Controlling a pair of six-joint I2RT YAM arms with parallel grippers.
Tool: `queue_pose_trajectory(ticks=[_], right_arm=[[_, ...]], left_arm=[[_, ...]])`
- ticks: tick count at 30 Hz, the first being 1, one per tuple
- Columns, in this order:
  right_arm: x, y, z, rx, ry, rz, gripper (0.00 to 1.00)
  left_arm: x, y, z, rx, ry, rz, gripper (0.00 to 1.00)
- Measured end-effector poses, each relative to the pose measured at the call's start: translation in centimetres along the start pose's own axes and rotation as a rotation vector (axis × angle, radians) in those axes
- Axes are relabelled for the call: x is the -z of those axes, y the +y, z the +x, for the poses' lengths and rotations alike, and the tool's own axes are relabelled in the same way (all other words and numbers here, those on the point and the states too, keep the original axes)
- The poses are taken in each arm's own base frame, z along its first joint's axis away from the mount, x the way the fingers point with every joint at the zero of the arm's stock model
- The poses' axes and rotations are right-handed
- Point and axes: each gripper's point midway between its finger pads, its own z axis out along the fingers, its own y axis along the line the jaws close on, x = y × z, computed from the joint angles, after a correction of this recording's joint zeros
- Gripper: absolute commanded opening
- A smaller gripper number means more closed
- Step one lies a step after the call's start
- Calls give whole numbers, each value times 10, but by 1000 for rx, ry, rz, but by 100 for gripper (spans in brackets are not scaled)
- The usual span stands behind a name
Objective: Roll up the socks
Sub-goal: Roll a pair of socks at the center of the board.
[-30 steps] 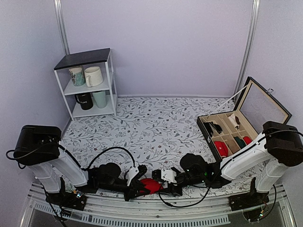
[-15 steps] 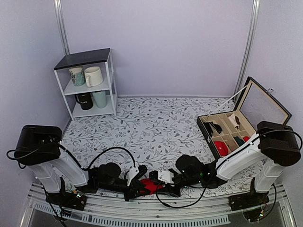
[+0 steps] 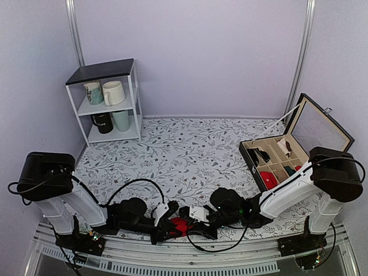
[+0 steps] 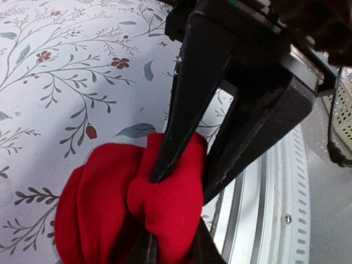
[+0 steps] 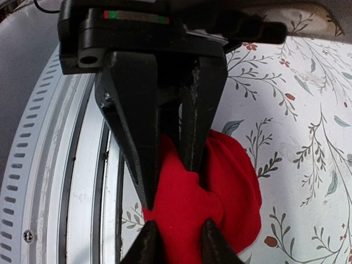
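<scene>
The socks (image 3: 179, 226) are a bright red bunched roll on the flowered table, close to its front edge. My left gripper (image 3: 172, 225) comes in low from the left and my right gripper (image 3: 190, 225) from the right, and they meet at the roll. In the left wrist view, my left gripper (image 4: 173, 247) is shut on a fold of the socks (image 4: 93, 203), with the right arm's fingers (image 4: 181, 110) reaching in from above. In the right wrist view, my right gripper (image 5: 179, 239) is pinching a fold of the socks (image 5: 236, 187), opposite the left arm's fingers (image 5: 135, 137).
A metal rail (image 3: 184, 265) runs along the table's front edge, right beside the socks. An open black compartment box (image 3: 248, 156) with rolled bundles stands at the right. A small white shelf (image 3: 135, 95) holding mugs is at the back left.
My right gripper has lowered slightly onto the red roll and its jaws have narrowed around the fabric. The left gripper has held still on its fold.
</scene>
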Motion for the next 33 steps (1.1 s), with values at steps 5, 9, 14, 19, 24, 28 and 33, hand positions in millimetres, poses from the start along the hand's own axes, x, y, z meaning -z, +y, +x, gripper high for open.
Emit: queue_pose_trajectory(ticks=[5, 9, 14, 19, 24, 28, 33], right_arm=[[-3, -1, -1, -31, 6, -12, 4], [-7, -2, -3, -69, 5, -20, 3], [-7, -10, -4, -156, 4, -21, 3], [-11, -19, -6, -295, 51, -75, 2], [-18, -26, -7, -418, 128, -134, 3], [-16, -29, -5, -516, 177, -172, 3], [-12, -33, -1, -612, 221, -198, 3]], left_arm=[[2, 1, 0, -5, 3, -7, 21], [7, 4, -5, -31, 15, -49, 35], [29, 14, -17, -90, 14, -156, 35], [62, 8, -56, -138, -115, -208, 34], [75, 9, -50, -147, -135, -218, 36], [71, 13, -31, -168, -75, -248, 37], [60, 18, -9, -221, 3, -297, 40]])
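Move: The sock roll lies between my hands. My left hand still grips its left end, so its middle is about 3 cm to that hand's right, 1 cm ahead and 1 cm lower. From my right hand, whose part-open fingers straddle the other end, the middle is some 3 cm left, 1 cm ahead and 2 cm down. The table's front edge runs roughly 5 cm straight behind my left hand, 2 cm below it. I pinch the right end of the sock roll with my right fingers, then open my left ones and lift that hand clear, up about 8 cm while drawing left and a little forward, before sinking most of the way back beside the roll. Keeping its pinch, my right hand carries the roll forward some 3 cm and twists its top forward and down by nearly 40 degrees. ##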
